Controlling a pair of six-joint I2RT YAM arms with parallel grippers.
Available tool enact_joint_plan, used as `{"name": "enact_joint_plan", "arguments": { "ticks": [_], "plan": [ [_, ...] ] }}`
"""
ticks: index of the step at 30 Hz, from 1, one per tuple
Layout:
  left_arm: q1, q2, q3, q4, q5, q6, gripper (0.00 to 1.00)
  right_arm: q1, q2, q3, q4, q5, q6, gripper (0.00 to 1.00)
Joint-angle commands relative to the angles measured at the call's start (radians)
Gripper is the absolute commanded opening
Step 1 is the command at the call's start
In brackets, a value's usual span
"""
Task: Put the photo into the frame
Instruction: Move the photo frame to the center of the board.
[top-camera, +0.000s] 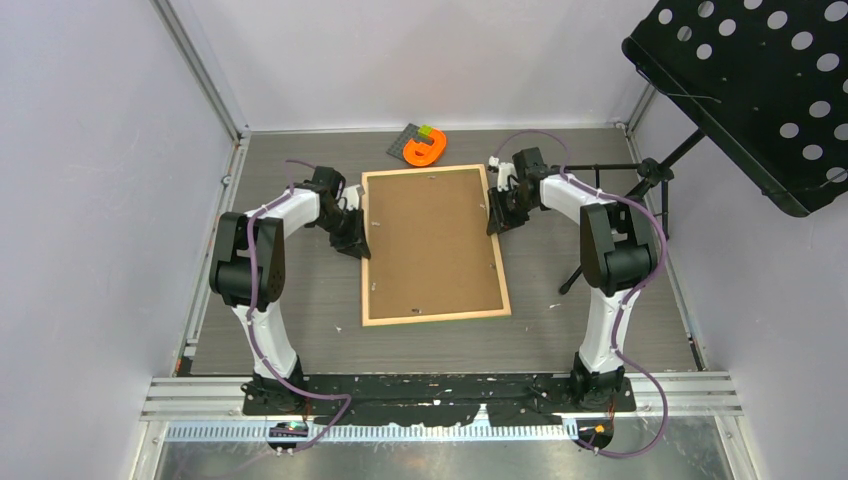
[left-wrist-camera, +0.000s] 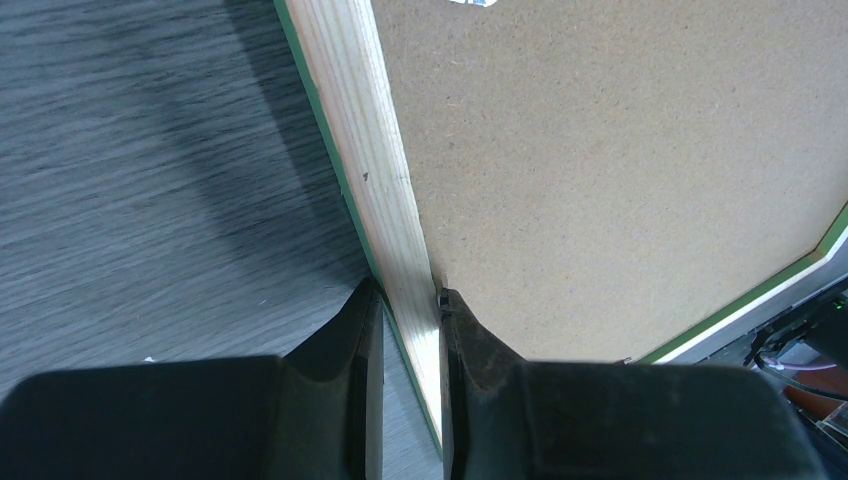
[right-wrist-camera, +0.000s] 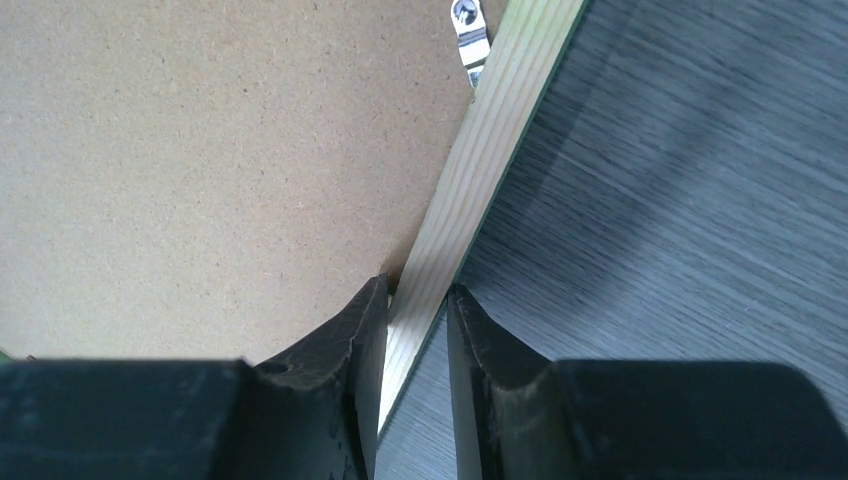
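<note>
The frame (top-camera: 436, 317) lies flat in the middle of the table, pale wood face up, with a thin green edge underneath. A plain brown backing board (top-camera: 432, 240) fills it. The photo is out of view. My left gripper (top-camera: 357, 243) is shut on the frame's left rail (left-wrist-camera: 370, 150), one finger on the board side and one on the table side (left-wrist-camera: 410, 295). My right gripper (top-camera: 497, 222) straddles the right rail (right-wrist-camera: 500, 130) near the middle, and both fingertips touch the wood (right-wrist-camera: 417, 290).
An orange object (top-camera: 425, 149) with a small dark card lies just beyond the frame's far edge. A black perforated music stand (top-camera: 750, 90) overhangs the right side, its tripod (top-camera: 650, 180) next to the right arm. A metal tab (right-wrist-camera: 468, 30) sits on the board's edge.
</note>
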Motion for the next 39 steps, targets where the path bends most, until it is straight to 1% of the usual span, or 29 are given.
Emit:
{"name": "enact_joint_plan", "arguments": {
  "ticks": [1,5,8,12,17,26,33,39],
  "plan": [
    [-0.011,-0.003,-0.027,0.048,0.042,0.052,0.13,-0.001,-0.006,-0.019,0.017,0.019,-0.012,0.16],
    [-0.011,-0.022,-0.041,0.054,0.037,0.053,0.38,-0.001,-0.029,-0.047,0.016,0.021,-0.02,0.07],
    [-0.011,-0.035,-0.051,0.063,0.028,0.052,0.52,0.0,-0.064,-0.077,0.015,0.021,-0.04,0.06],
    [-0.011,-0.052,-0.055,0.067,0.026,0.042,0.62,0.0,-0.112,-0.129,0.009,0.023,-0.068,0.05],
    [-0.011,-0.094,-0.045,0.062,0.014,0.034,0.66,0.001,-0.176,-0.209,0.003,0.03,-0.095,0.06],
    [-0.011,-0.126,0.049,0.019,-0.025,0.053,0.67,-0.002,-0.28,-0.306,-0.023,0.045,-0.13,0.06],
    [-0.011,-0.118,0.141,-0.029,-0.007,0.052,0.68,-0.003,-0.308,-0.322,-0.013,0.044,-0.126,0.06],
    [-0.015,-0.135,0.115,-0.027,-0.022,0.059,0.68,-0.006,-0.3,-0.323,0.001,0.026,-0.118,0.06]
  ]
}}
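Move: Both hands already have the photo frame's side rails between their fingers: its middle lies about 13 cm left and 2 cm back of the right hand, and some 15 cm right and 3 cm ahead of the left. The orange tool is roughly 17 cm left and 25 cm ahead of the right hand; the tripod foot's tip is about 16 cm right and 15 cm back of it. All these lie a centimetre or two lower. Still pinching, the right hand drags the frame about 8 cm back and rightward; the left releases and rises forward. ##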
